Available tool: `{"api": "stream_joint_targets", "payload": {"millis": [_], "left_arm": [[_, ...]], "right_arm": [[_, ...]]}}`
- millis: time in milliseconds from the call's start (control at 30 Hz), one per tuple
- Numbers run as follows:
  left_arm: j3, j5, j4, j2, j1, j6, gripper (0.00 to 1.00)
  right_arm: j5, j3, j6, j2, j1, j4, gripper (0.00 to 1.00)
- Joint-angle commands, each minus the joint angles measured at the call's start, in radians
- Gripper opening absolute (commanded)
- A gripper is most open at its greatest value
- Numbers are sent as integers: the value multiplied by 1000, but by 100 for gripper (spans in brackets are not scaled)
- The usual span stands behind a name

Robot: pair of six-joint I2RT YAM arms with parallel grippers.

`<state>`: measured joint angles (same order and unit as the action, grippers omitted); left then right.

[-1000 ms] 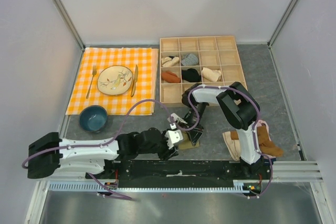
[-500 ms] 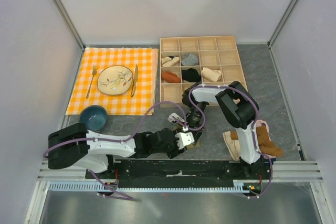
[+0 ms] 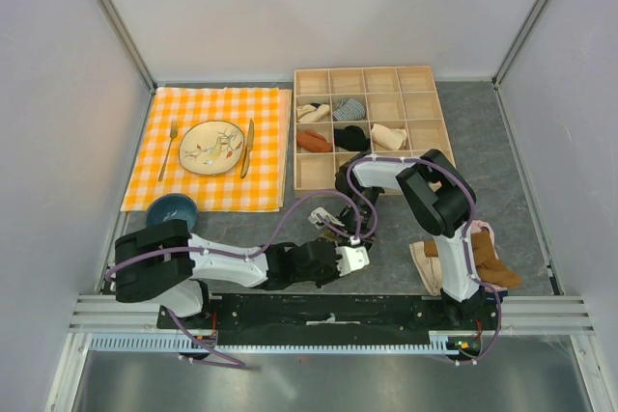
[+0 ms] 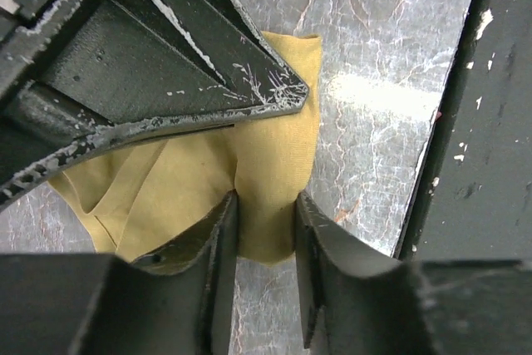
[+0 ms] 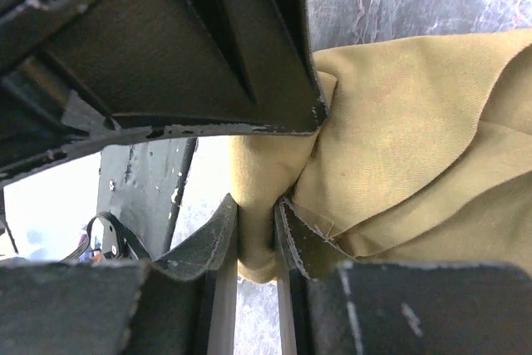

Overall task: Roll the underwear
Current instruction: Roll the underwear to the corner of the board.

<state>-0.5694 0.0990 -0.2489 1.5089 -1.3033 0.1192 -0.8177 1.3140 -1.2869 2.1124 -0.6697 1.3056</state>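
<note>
The underwear (image 4: 208,180) is an olive-khaki bundle of cloth on the grey table, close to the front rail. My left gripper (image 4: 266,234) is shut on a folded edge of it, the cloth touching both fingers. My right gripper (image 5: 256,234) is shut on another fold of the underwear (image 5: 399,139), with the rest bunched to its right. In the top view the left gripper (image 3: 350,256) and right gripper (image 3: 340,231) meet over the garment and hide nearly all of it. Each wrist view shows the other gripper's black finger lying across the cloth.
A wooden compartment box (image 3: 294,132) at the back holds several rolled garments. An orange checked cloth (image 3: 145,176) carries a plate, fork and knife, with a blue bowl (image 3: 172,214) in front of it. Rust-brown and pink garments (image 3: 483,262) lie by the right arm's base. A black rail (image 3: 328,311) runs along the near edge.
My left arm has swung right, bringing its gripper up beside the right one, and its jaws have narrowed onto the cloth. The right gripper has barely moved.
</note>
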Motion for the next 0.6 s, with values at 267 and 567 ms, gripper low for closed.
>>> {"api": "stream_joint_targets", "payload": {"millis": [267, 567], "left_arm": [[-55, -44, 155, 30, 15, -209, 2], [-15, -143, 189, 17, 51, -374, 2]], "right_arm": [[8, -1, 34, -98, 37, -57, 42], [3, -18, 67, -173, 186, -75, 51]]}}
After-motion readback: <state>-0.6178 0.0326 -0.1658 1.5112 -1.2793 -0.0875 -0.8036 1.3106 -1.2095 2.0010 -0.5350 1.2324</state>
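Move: The rolled part of the underwear lies crosswise: its left end is between the left hand's half-open fingers, and its middle is about 3 cm to that hand's right and 1 cm ahead, at finger height. The right hand already grips its right part, with the middle some 2 cm to its left and level ahead. From the right hand, the loose cloth lies about 5 cm ahead and 1 cm left, and the folded stack about 23 cm right, level ahead. The left hand shuts its fingers from about half open and pinches the left end of the roll down at the board, then keeps hold while easing back about 1 cm and rolling its wrist some 10 degrees so that its forward side dips. As that grip closes, the right hand opens from its narrow hold to about half open, lets go of the roll's right part and moves off forward along the right side of the loose cloth, about 5 cm, rising some 2 cm and turning about 10 degrees clockwise. ##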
